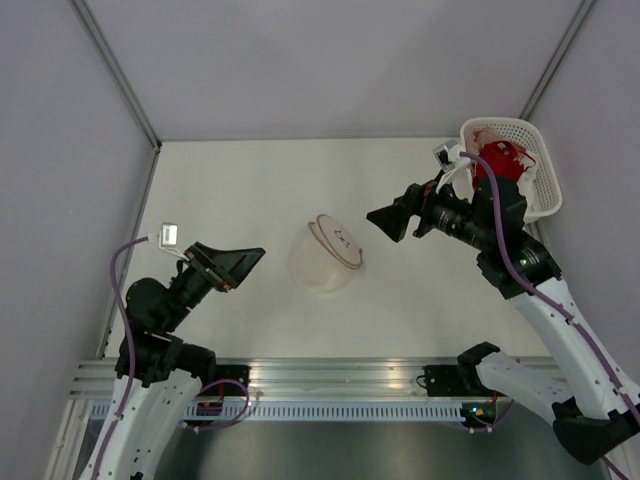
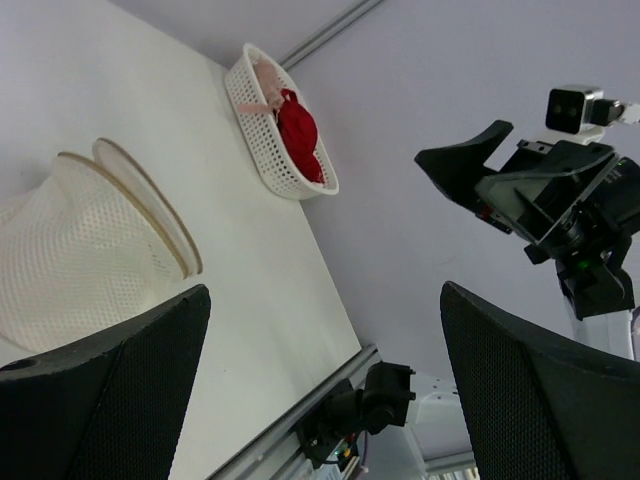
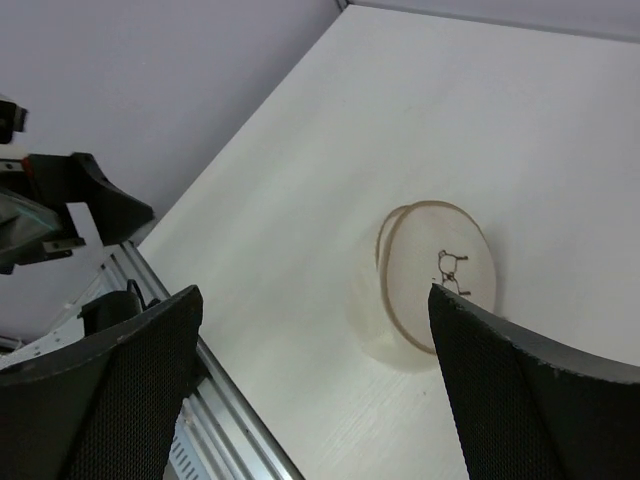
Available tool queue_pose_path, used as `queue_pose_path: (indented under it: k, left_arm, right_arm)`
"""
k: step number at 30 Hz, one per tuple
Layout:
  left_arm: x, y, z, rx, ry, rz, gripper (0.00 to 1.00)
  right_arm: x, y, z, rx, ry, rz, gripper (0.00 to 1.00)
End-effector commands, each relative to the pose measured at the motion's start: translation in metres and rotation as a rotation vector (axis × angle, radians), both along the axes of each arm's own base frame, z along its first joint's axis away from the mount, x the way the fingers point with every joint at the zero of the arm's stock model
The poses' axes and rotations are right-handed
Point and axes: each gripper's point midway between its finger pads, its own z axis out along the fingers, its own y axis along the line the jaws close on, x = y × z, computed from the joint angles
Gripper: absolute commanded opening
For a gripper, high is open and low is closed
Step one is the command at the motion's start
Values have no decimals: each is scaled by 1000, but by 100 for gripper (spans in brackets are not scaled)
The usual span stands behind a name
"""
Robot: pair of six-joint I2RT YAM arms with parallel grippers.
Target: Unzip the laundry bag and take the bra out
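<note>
The laundry bag is a whitish mesh dome lying on its side at the table's middle. Its round flap, with a small dark bra drawing, faces right and stands a little off the brownish zip rim. A red bra lies in the white lattice basket at the far right. My left gripper hangs open left of the bag and holds nothing. My right gripper hangs open right of the flap, above the table, nothing between its fingers.
The basket also holds a pale pink garment beside the red bra. Grey walls close in the table at the back and both sides. An aluminium rail runs along the near edge.
</note>
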Motion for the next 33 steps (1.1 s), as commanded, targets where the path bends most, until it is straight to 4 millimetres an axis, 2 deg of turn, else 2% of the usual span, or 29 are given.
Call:
queue_pose_path:
  k: [1, 2, 7, 11, 17, 25, 33]
  left_arm:
    - [-6, 9, 39, 37, -140, 41, 100]
    - [-6, 10, 42, 44, -146, 43, 99]
    - [-13, 10, 56, 74, -190, 35, 100]
    - [-18, 12, 67, 88, -220, 39, 100]
    - [-24, 16, 81, 94, -252, 50, 99]
    - [-25, 17, 82, 103, -255, 57, 100]
    - [-24, 18, 80, 105, -251, 61, 100]
  right_arm:
    - [-5, -28, -32, -135, 45, -105, 98]
    - [-14, -33, -23, -120, 17, -116, 98]
    - [-38, -48, -4, -81, -44, -139, 98]
    - [-46, -55, 2, -83, -51, -156, 98]
    - [-49, -57, 11, -67, -77, -160, 98]
    - [-54, -58, 24, -29, -119, -157, 98]
    - [-54, -57, 21, -24, -116, -156, 98]
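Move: The laundry bag, its unzipped lid lying back over the mouth, sits some 12 cm to the right hand's left, about 3 cm farther out and 28 cm below. The white basket holding the red bra stands roughly 22 cm ahead of the right hand, 31 cm to its right and 29 cm lower. From the left hand the bag lies about 10 cm ahead, 12 cm right and 23 cm down. The laundry bag is left alone, with neither hand touching it. The right hand backs off from it, open and empty, about 5.5 cm back and as far to its right at nearly the same height, turning slightly clockwise, mostly in the first half. The left hand, also open, rises some 7 cm, tips its fingers up about 10 degrees and eases slightly back, then stays. ##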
